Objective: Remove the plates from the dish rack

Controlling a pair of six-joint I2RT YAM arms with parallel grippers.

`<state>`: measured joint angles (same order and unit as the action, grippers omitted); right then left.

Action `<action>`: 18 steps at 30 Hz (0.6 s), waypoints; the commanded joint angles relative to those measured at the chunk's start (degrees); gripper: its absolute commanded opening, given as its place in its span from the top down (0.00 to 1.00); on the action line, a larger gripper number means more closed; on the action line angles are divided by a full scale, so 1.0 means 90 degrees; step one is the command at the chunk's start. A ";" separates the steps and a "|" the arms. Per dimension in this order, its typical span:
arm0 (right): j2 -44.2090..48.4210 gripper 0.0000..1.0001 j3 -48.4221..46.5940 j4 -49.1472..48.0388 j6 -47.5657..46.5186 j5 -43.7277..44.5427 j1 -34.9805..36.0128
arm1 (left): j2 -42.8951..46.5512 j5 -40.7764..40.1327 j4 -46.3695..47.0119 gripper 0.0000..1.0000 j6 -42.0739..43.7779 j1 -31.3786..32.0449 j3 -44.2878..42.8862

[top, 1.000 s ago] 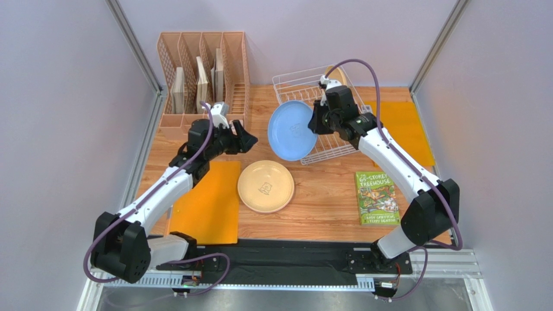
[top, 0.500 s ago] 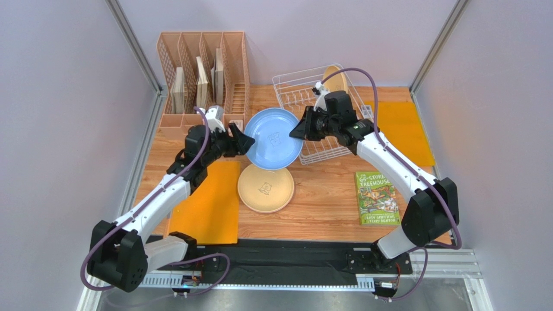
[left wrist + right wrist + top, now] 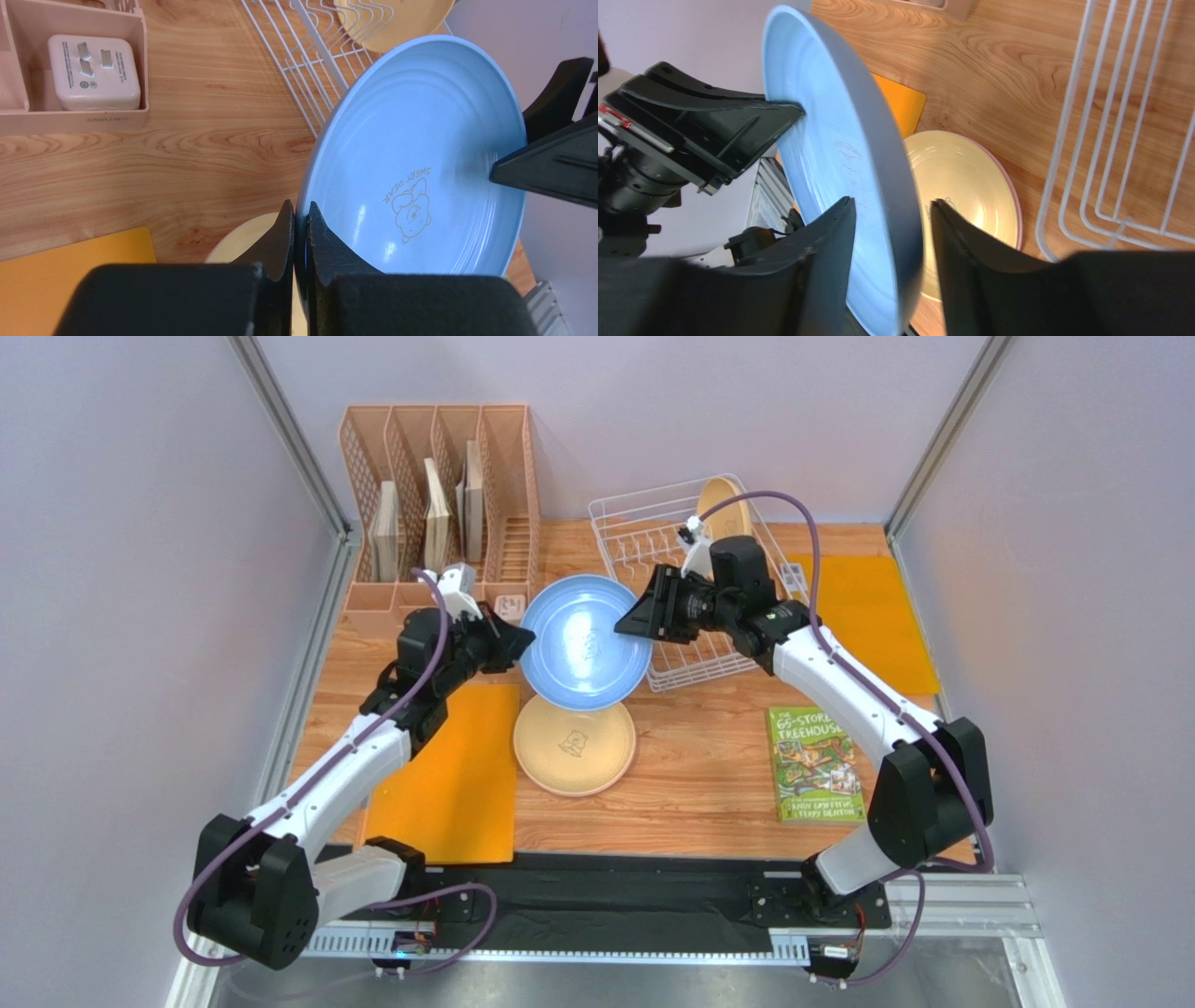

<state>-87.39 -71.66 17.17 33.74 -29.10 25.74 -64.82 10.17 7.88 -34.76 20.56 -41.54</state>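
Observation:
A blue plate [image 3: 582, 641] hangs tilted above the table between both arms. My left gripper [image 3: 522, 641] is shut on its left rim, the fingertips [image 3: 300, 210] pinching the edge. My right gripper [image 3: 627, 626] straddles the right rim with its jaws open [image 3: 892, 203], and a gap shows beside the plate [image 3: 836, 161]. Below lies a pale yellow plate [image 3: 574, 742] with a pink edge [image 3: 1017, 210] showing under it. A cream-tan plate [image 3: 723, 507] stands in the white wire dish rack [image 3: 631, 518] at the back.
A peach slotted organizer [image 3: 435, 504] with beige boards stands back left, with a white adapter [image 3: 95, 63] in its front tray. Orange mats lie front left [image 3: 442, 784] and back right [image 3: 870, 616]. A green book [image 3: 814, 763] lies on the right.
The blue plate travelled left from beside the rack to above the yellow plate. My left gripper closed on its left rim, and my right gripper's jaws opened off it.

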 commanded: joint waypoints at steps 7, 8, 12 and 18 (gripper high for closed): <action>0.0228 0.23 -0.0475 0.0738 -0.0701 0.1415 -0.0496 | 0.0658 -0.0232 -0.0620 1.00 0.0367 0.0040 0.0299; 0.0238 0.23 -0.0543 0.0807 -0.0789 0.1707 -0.0564 | 0.0785 -0.0251 -0.0660 1.00 0.0357 0.0040 0.0405; 0.0170 0.23 -0.1002 0.1187 -0.1276 0.2802 -0.0662 | 0.1117 -0.0378 -0.0846 1.00 0.0298 0.0040 0.0757; -0.0132 0.23 -0.1442 0.1237 -0.1775 0.4297 -0.0701 | 0.1255 -0.0476 -0.0925 1.00 0.0220 0.0040 0.1334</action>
<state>-87.42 -80.75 27.40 22.81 -2.39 19.62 -54.43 6.66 -1.26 -32.23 20.67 -31.57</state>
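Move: The left hand pinches the blue plate by its left edge; the yellow-topped plate stack that it is bound for lies about 9 cm back, 6 cm right and 13 cm below. The orange folder is some 13 cm back and 15 cm left. For the right hand, at the blue plate's other edge, the last yellow plate in the rack stands roughly 16 cm ahead, 14 cm right and slightly lower; the rack's middle lies about 12 cm ahead, 10 cm right, 8 cm below. Down and back, drifting 3 cm left, the left hand carries the blue plate, still pinched at its edge, about 8 cm towards the stack, its fingers tipping slightly downward. The right hand opens wider, comes free of the plate's right edge and sweeps some 13 cm right and forward over the rack towards the last yellow plate, turning clockwise so its fingers swing from leftward to more forward. ##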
